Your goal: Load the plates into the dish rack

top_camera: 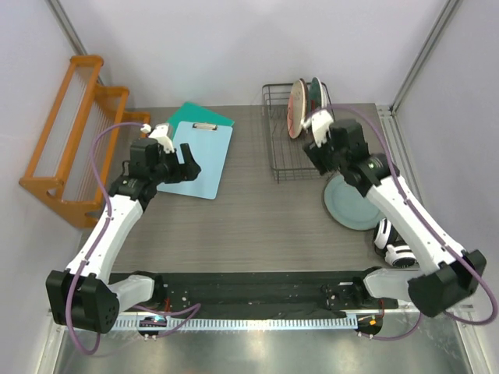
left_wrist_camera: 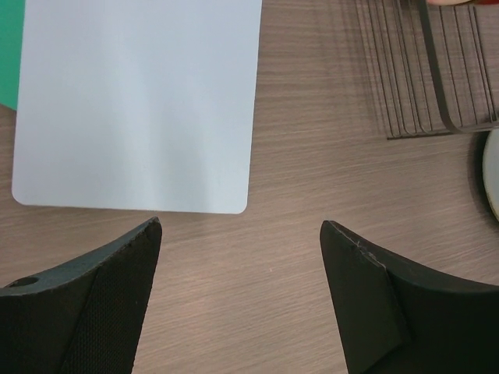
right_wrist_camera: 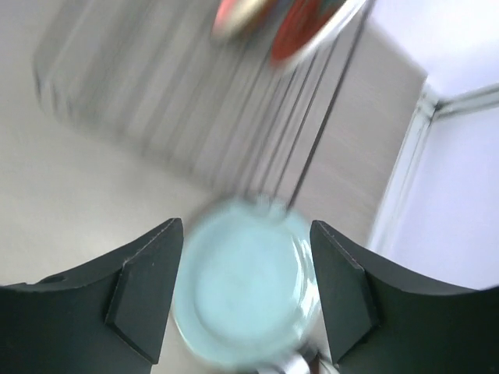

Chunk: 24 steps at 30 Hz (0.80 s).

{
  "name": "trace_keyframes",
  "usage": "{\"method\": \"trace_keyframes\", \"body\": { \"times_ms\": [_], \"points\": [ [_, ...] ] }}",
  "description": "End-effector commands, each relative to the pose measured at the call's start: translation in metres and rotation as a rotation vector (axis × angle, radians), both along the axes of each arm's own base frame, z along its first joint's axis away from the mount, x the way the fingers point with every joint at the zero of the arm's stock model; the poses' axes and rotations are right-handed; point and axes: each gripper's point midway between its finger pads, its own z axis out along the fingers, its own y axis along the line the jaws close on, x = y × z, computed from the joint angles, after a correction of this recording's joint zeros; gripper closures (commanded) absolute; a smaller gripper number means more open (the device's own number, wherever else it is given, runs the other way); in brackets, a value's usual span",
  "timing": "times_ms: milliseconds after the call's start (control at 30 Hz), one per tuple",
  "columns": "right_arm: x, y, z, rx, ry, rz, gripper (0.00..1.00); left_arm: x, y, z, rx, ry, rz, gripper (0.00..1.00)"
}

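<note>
The dark wire dish rack (top_camera: 282, 148) stands at the back right, with a pink-and-cream plate (top_camera: 297, 107) and a dark teal plate (top_camera: 316, 92) upright at its far end. A pale grey-green plate (top_camera: 349, 206) lies flat on the table just right of the rack. My right gripper (top_camera: 318, 158) hovers between rack and flat plate. In the blurred right wrist view that gripper (right_wrist_camera: 245, 234) is open, with the pale plate (right_wrist_camera: 249, 296) below its fingers and nothing held. My left gripper (top_camera: 185, 167) is open over bare table (left_wrist_camera: 242, 226), beside the clipboard.
A light blue clipboard (top_camera: 199, 156) lies on a green sheet (top_camera: 199, 117) left of centre, and it also shows ahead of the left fingers as the clipboard (left_wrist_camera: 136, 101). An orange wooden tiered rack (top_camera: 74, 132) stands at the far left. A white and black object (top_camera: 394, 245) lies near the right arm.
</note>
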Motion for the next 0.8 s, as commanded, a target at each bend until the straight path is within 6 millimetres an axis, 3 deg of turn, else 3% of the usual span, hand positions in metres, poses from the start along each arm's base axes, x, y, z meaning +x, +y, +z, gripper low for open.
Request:
{"method": "trace_keyframes", "body": {
  "times_ms": [0,100,200,267,333,367,500,633,767],
  "points": [
    [-0.07,-0.035,-0.088,-0.284,0.276,0.217,0.29,-0.004,0.0,0.001,-0.042,-0.003,0.038,0.17],
    [-0.09,-0.06,-0.123,-0.376,0.368,0.223,0.32,-0.005,-0.002,0.0,-0.06,0.006,0.041,0.18],
    [-0.096,-0.073,-0.145,-0.405,0.434,0.235,0.39,-0.006,-0.003,0.002,-0.063,0.007,0.036,0.18],
    [-0.094,-0.08,-0.153,-0.405,0.448,0.228,0.47,-0.008,-0.003,0.001,-0.058,0.016,0.029,0.19],
    [-0.098,-0.086,-0.168,-0.432,0.494,0.26,0.65,-0.01,-0.003,0.0,-0.051,0.026,0.026,0.19],
    [-0.098,-0.09,-0.176,-0.439,0.503,0.256,0.66,-0.01,-0.002,0.002,-0.046,0.019,0.024,0.19],
    [-0.093,-0.096,-0.197,-0.47,0.517,0.281,0.71,-0.009,0.0,0.002,-0.028,0.014,0.023,0.19],
    [-0.09,-0.093,-0.22,-0.476,0.551,0.32,0.85,-0.006,0.002,-0.002,-0.014,0.023,0.026,0.19],
    [-0.083,-0.087,-0.235,-0.462,0.595,0.341,0.9,-0.005,0.004,-0.004,-0.009,0.032,0.029,0.19]
  ]
}}
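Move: The right hand is empty. It goes for the last plate, the pale blue-green one, whose middle lies roughly 13 cm to its right, about 4 cm back and some 25 cm below. The dish rack's middle is around 19 cm ahead, 2 cm left and 20 cm below, and the headphones are some 18 cm back, 23 cm right and 25 cm down. From the left hand the plate lies about 52 cm right, 1 cm back and 19 cm below. Down to the near-left rim of the plate on the table goes the right hand, away from the rack: it sinks some 23 cm, first also swinging about 10 cm back and to the right, then dropping almost straight. The wrist tips the fingers steeply down and rolls the hand's left side lower while the wide-open fingers close nearly shut; whether they touch the rim can't be seen. ##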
